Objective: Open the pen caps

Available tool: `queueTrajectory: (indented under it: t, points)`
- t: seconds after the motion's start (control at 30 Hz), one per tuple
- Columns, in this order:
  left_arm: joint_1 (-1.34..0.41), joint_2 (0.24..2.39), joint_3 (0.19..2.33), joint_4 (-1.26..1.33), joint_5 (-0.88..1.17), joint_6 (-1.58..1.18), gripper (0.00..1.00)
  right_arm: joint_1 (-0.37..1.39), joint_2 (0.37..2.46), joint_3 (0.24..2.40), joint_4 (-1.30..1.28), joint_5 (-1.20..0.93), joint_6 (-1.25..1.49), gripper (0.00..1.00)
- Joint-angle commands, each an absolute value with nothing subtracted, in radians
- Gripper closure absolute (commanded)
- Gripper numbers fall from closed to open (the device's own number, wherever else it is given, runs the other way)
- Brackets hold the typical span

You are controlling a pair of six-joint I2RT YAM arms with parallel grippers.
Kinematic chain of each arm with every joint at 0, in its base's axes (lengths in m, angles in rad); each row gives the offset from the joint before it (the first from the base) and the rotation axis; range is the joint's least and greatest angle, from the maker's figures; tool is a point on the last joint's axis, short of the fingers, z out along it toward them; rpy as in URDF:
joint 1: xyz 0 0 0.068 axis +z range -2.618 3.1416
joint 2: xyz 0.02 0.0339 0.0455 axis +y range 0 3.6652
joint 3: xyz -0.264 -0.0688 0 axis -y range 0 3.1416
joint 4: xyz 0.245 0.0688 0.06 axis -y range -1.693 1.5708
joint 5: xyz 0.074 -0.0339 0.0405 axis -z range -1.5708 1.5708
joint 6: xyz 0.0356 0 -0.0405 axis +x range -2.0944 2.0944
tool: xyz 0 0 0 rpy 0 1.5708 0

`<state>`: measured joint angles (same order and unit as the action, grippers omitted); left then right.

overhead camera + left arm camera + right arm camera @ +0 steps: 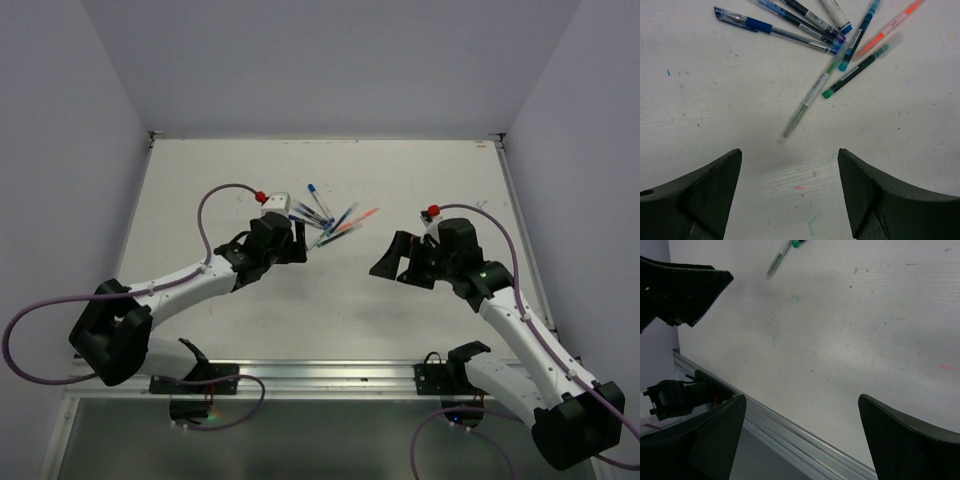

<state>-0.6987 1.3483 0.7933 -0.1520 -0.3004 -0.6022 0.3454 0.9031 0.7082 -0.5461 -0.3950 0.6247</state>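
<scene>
Several stick pens [325,215] lie fanned out on the white table. In the left wrist view they cross the top: a blue capped pen [760,26], a green pen [809,97], a dark pen with a green end [852,75], a teal pen [858,34] and an orange pen [890,25]. A blue pen cap [846,28] sits on a white pen's end. My left gripper [789,152] is open just short of the green pen's tip, holding nothing. My right gripper [392,262] is open and empty to the right of the pens.
The white pen's blue cap shows behind the pile. The metal rail [790,432] runs along the table's near edge. In the right wrist view the left gripper's finger [687,285] shows at upper left. White walls close in three sides.
</scene>
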Motion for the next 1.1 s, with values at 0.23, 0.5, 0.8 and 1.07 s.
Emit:
queueTrajectory:
  t: [0.23,0.5,0.8,1.07]
  points:
    - [-0.703,1.491,0.83,0.119,-0.333,-0.272,0.19,0.336,0.884,0.77,-0.522,-0.44,0.644,0.01]
    - [-0.699,1.6,0.908,0.098,-0.224,-0.196,0.21,0.336,0.876,0.781,-0.535,-0.439,0.638,0.01]
    - [-0.699,1.644,0.877,0.132,-0.207,-0.227,0.23,0.33,0.868,0.785,-0.546,-0.44,0.635,0.01]
    - [-0.699,1.689,0.85,0.161,-0.172,-0.236,0.25,0.324,0.861,0.785,-0.563,-0.439,0.626,0.01]
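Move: The light-green pen, nearest of the cluster, has its middle about 9 cm ahead of the left hand, 5 cm to its right and 10 cm below. The black-and-green pen lies 2 cm farther out and 6 cm to the right of it; the clear pen with the blue grip sits 9 cm beyond it and some 4 cm left. From the right hand the light-green pen is roughly 18 cm ahead, 18 cm left and 15 cm down. Towards the near part of the light-green pen, the left hand sinks about 5 cm while going some 4 cm forward and 4 cm right; the forward reach is over halfway through, then it mostly settles lower. The wrist turns nearly 20 degrees clockwise, bringing the open fingers to either side of the pen's line, still above the table. The right hand merely rises about 2 cm. ##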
